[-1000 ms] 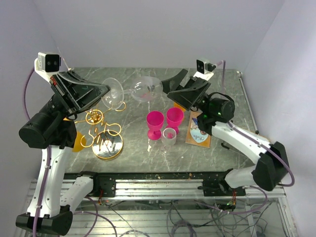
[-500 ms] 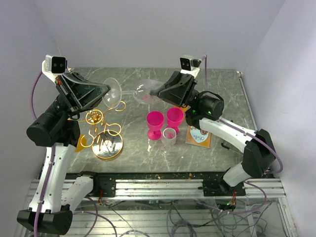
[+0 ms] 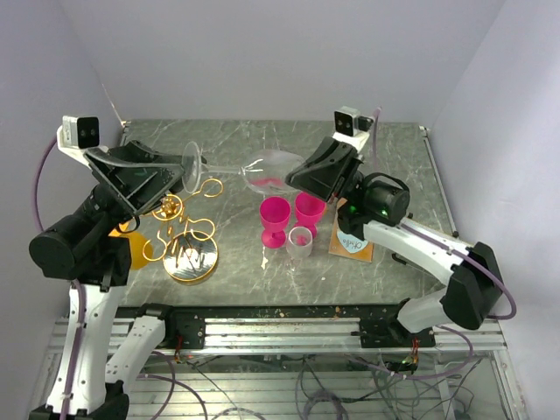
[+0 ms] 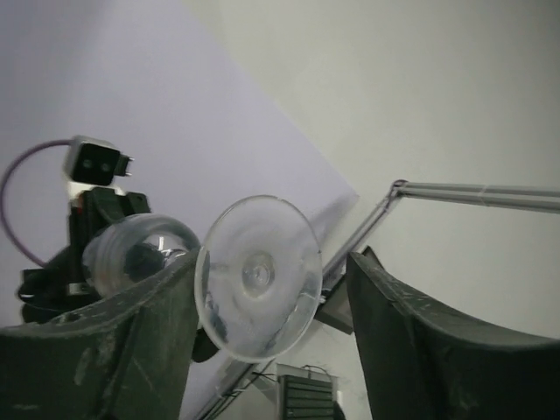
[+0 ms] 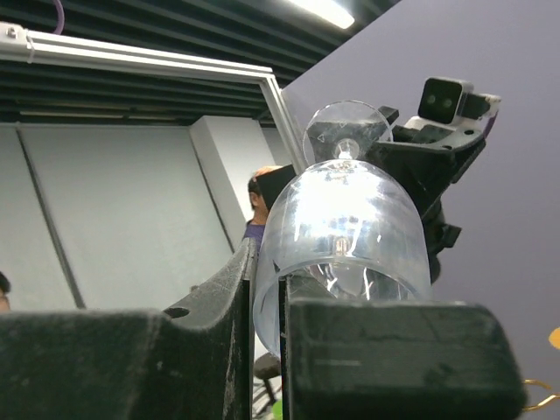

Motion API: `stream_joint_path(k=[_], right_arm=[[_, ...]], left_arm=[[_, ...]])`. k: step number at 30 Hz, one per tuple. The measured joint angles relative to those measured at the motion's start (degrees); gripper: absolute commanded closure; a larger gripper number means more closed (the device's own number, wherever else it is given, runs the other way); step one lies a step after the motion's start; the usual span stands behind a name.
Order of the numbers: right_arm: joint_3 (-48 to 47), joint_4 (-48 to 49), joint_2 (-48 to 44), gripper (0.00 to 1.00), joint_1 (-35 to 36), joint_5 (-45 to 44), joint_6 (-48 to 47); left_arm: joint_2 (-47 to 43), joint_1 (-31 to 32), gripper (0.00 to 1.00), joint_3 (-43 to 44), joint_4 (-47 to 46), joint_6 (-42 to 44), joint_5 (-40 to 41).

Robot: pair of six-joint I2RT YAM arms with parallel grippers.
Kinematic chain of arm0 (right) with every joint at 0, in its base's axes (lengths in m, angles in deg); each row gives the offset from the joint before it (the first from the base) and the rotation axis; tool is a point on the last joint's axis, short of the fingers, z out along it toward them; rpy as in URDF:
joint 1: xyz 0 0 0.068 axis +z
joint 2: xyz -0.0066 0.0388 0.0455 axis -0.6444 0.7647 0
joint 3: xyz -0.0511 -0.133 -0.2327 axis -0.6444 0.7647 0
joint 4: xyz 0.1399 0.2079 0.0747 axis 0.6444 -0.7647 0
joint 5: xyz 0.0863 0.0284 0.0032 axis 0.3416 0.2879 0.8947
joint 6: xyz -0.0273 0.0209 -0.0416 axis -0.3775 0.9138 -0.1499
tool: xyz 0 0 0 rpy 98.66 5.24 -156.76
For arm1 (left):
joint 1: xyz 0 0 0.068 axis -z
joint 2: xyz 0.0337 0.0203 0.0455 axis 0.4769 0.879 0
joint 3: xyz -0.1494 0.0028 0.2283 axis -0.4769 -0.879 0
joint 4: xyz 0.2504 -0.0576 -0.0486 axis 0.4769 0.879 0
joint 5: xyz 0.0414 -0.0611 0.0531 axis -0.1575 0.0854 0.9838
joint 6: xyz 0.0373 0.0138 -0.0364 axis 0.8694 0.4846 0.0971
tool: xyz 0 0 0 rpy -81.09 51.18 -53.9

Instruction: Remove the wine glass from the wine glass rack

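The clear wine glass (image 3: pixel 262 170) hangs sideways in the air, above and behind the gold wine glass rack (image 3: pixel 186 243) and apart from it. My right gripper (image 3: pixel 295 176) is shut on the rim of its bowl. In the right wrist view the fingers (image 5: pixel 179 350) pinch the bowl wall (image 5: pixel 350 227), with the foot (image 5: pixel 347 131) beyond. My left gripper (image 3: pixel 180 172) stands open around the round foot (image 4: pixel 258 276). The foot lies close to the left finger (image 4: pixel 105 350), with a gap to the right one.
Two pink goblets (image 3: pixel 275 219) (image 3: pixel 310 208) and a small clear cup (image 3: pixel 299 241) stand under the glass. A printed card (image 3: pixel 353 236) lies to their right. An orange piece (image 3: pixel 137 251) sits left of the rack's disc base (image 3: pixel 193 262).
My right gripper came in and shut on the bowl's rim. My left gripper opened off the foot and drew back a little to the left. The glass shifted slightly right.
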Motion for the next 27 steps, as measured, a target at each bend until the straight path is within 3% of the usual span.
stream_joint_path(k=[4,8,11,16,22,27], right_arm=[[4.2,-0.5,-4.9,1.0,0.0,-1.4,-5.0],[8.3,-7.6,-14.4,1.0,-0.1,-5.2,-13.7],[8.8,-21.3,-22.4,1.0,0.0,-11.1,-22.7],[-0.1,-55.6,-29.0,1.0,-0.1,-29.2,-38.0],[-12.0,-88.5,-25.0,1.0,-0.2,-56.3,-53.2],[-13.3,-103.0,-18.6,1.0,-1.3,-73.1,-65.2]], left_arm=[[-2.5,0.0,0.07,1.7,9.7,7.6,0.3],[-4.9,0.0,0.05,4.1,22.4,15.9,1.9],[-6.4,0.0,0.05,5.4,30.8,21.1,3.5],[-7.7,0.0,0.04,5.5,38.0,24.8,5.9],[-7.4,0.0,0.04,6.1,42.6,27.2,7.3],[-7.3,0.0,0.04,7.9,45.3,28.9,8.2]])
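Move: The right hand still pinches the clear wine glass by its rim; open table beyond the book lies about 33 cm ahead of it, 17 right and 45 below. Some 45 cm below too, the orange cup is 30 ahead and 6 right, the nearer pink cup 18 ahead and 2 right. The book lies 20 ahead, 18 right, 53 below. From the left hand that open table is roughly 35 cm ahead, 44 right, 50 below. Right hand swings the rim-held wine glass about 20 cm forward, right, then down, turning clockwise; left opens wide, sinking. ##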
